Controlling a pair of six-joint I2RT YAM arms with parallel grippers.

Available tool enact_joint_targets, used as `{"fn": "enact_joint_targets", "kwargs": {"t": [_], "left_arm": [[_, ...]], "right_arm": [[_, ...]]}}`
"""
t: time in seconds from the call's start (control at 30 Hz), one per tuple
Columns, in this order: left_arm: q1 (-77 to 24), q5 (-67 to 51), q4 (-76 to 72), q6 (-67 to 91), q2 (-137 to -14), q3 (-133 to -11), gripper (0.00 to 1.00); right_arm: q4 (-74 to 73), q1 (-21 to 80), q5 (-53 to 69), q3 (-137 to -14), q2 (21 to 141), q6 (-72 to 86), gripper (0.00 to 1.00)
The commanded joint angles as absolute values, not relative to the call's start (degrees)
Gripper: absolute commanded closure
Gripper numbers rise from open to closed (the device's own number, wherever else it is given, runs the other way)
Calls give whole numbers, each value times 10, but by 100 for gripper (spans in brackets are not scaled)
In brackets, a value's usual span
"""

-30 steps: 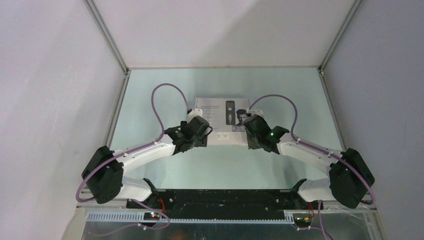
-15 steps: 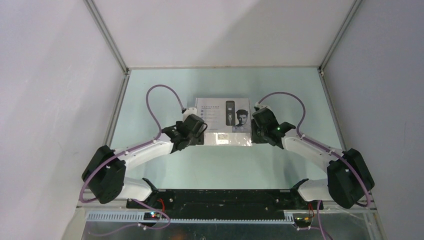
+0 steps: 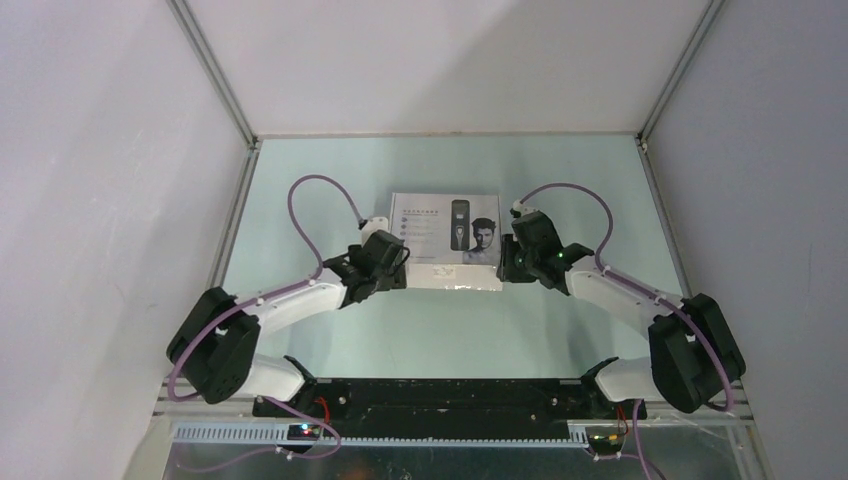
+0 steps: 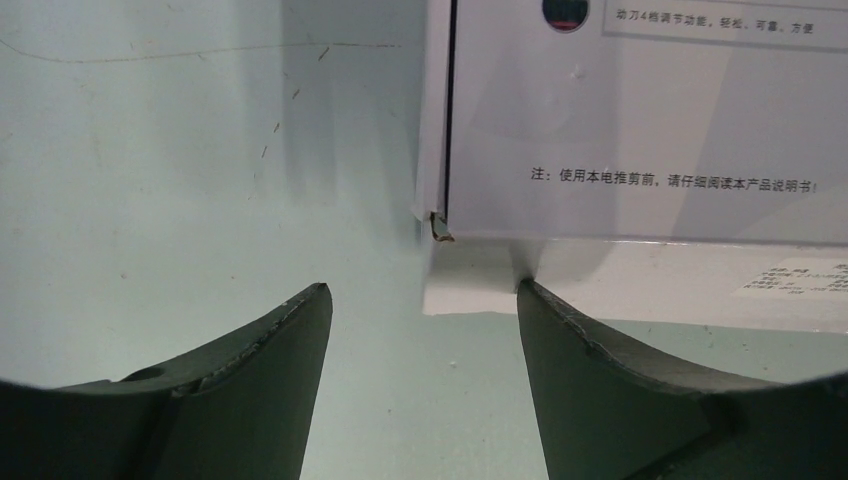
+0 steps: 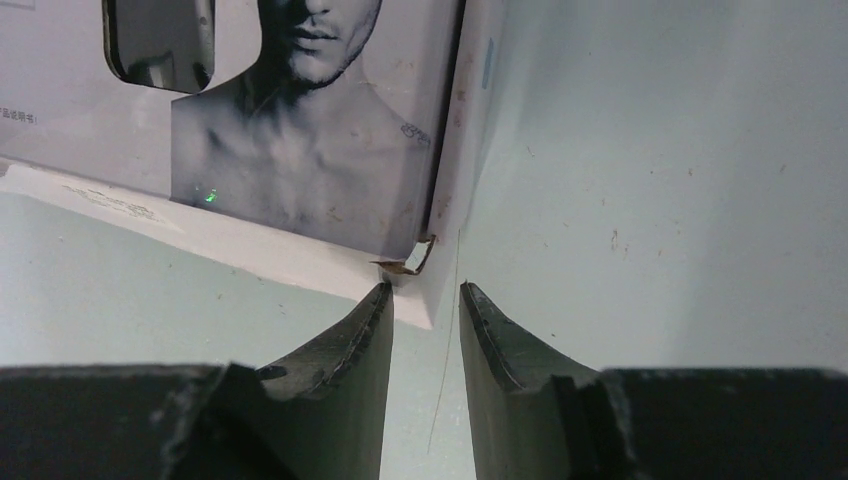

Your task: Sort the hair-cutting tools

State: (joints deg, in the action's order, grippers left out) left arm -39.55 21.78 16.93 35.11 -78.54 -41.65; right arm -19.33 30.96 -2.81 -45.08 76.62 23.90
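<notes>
The hair-cutting tools are out of view; only a flat white box (image 3: 430, 225) with a printed lid lies mid-table, lid up. My left gripper (image 3: 397, 270) stands open at the box's near left corner. In the left wrist view the corner of the box (image 4: 640, 120) sits between the tips of the left gripper (image 4: 422, 286), and the right finger (image 4: 600, 380) touches the front wall. My right gripper (image 3: 508, 264) is at the near right corner. In its wrist view the right gripper (image 5: 427, 286) has a narrow gap, with the box (image 5: 300, 150) corner just beyond its tips.
Pale green tabletop (image 3: 440, 330) lies around the box, enclosed by white walls with metal frame rails (image 3: 240, 200) left and right. Purple cables (image 3: 310, 215) loop above both wrists. The arm bases (image 3: 450, 400) sit at the near edge.
Both arms have reached farther from their bases and spread apart, from over the box's front edge to its two near corners. The left jaws have widened slightly.
</notes>
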Motion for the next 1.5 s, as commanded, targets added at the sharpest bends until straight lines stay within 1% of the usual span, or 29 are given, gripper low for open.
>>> {"fn": "enact_joint_targets", "kwargs": {"t": [0.0,0.3,0.4,0.53,0.67,0.7,0.87,1.0,1.07,1.2,1.3,1.4,1.47], "left_arm": [[-384,226,130,374,-800,-400,25],[-350,202,101,393,-829,-404,25],[-345,198,98,397,-828,-406,24],[-338,189,94,395,-825,-407,23],[-330,184,88,398,-824,-408,23],[-324,182,86,401,-825,-408,23],[-304,164,80,407,-834,-413,22],[-301,161,85,407,-843,-422,22],[-299,161,88,405,-845,-425,22],[-292,153,97,401,-857,-433,23],[-290,148,101,397,-873,-443,23],[-280,144,107,391,-887,-456,23],[-272,140,108,386,-895,-466,23]], "right_arm": [[-155,290,14,-441,786,247,64],[-134,259,45,-436,807,252,65],[-139,257,46,-437,789,251,65],[-147,259,7,-442,747,255,66],[-138,253,3,-475,742,240,59],[-138,251,4,-485,756,236,56],[-131,230,13,-595,838,185,49],[-73,221,24,-663,910,132,39],[-48,214,31,-699,964,109,36],[-58,201,66,-808,1062,65,34],[-111,194,118,-913,1133,31,34],[-181,190,158,-992,1205,9,36],[-226,189,180,-1016,1231,8,38]]}}
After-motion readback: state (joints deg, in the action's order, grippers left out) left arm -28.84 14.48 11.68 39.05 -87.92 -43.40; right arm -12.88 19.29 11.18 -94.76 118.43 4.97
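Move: The closed box lies between my hands, its middle about 9 cm ahead and 12 cm to the right of my left hand, a couple of centimetres lower. From my right hand that middle is about 9 cm ahead, 15 cm left and 4 cm down, and the box's far right corner is roughly 21 cm ahead and 2 cm left, about level with my fingertips. My right hand dips about 2 cm beside the near right corner, then lifts off and sweeps some 24 cm forward to the box's far edge, arcing above lid height, its fingers spreading wider and tipping up about 15 degrees. My left hand, open, sinks 3 cm and pushes the near left corner forward about 3 cm, drifting left and turning slightly counter-clockwise. ##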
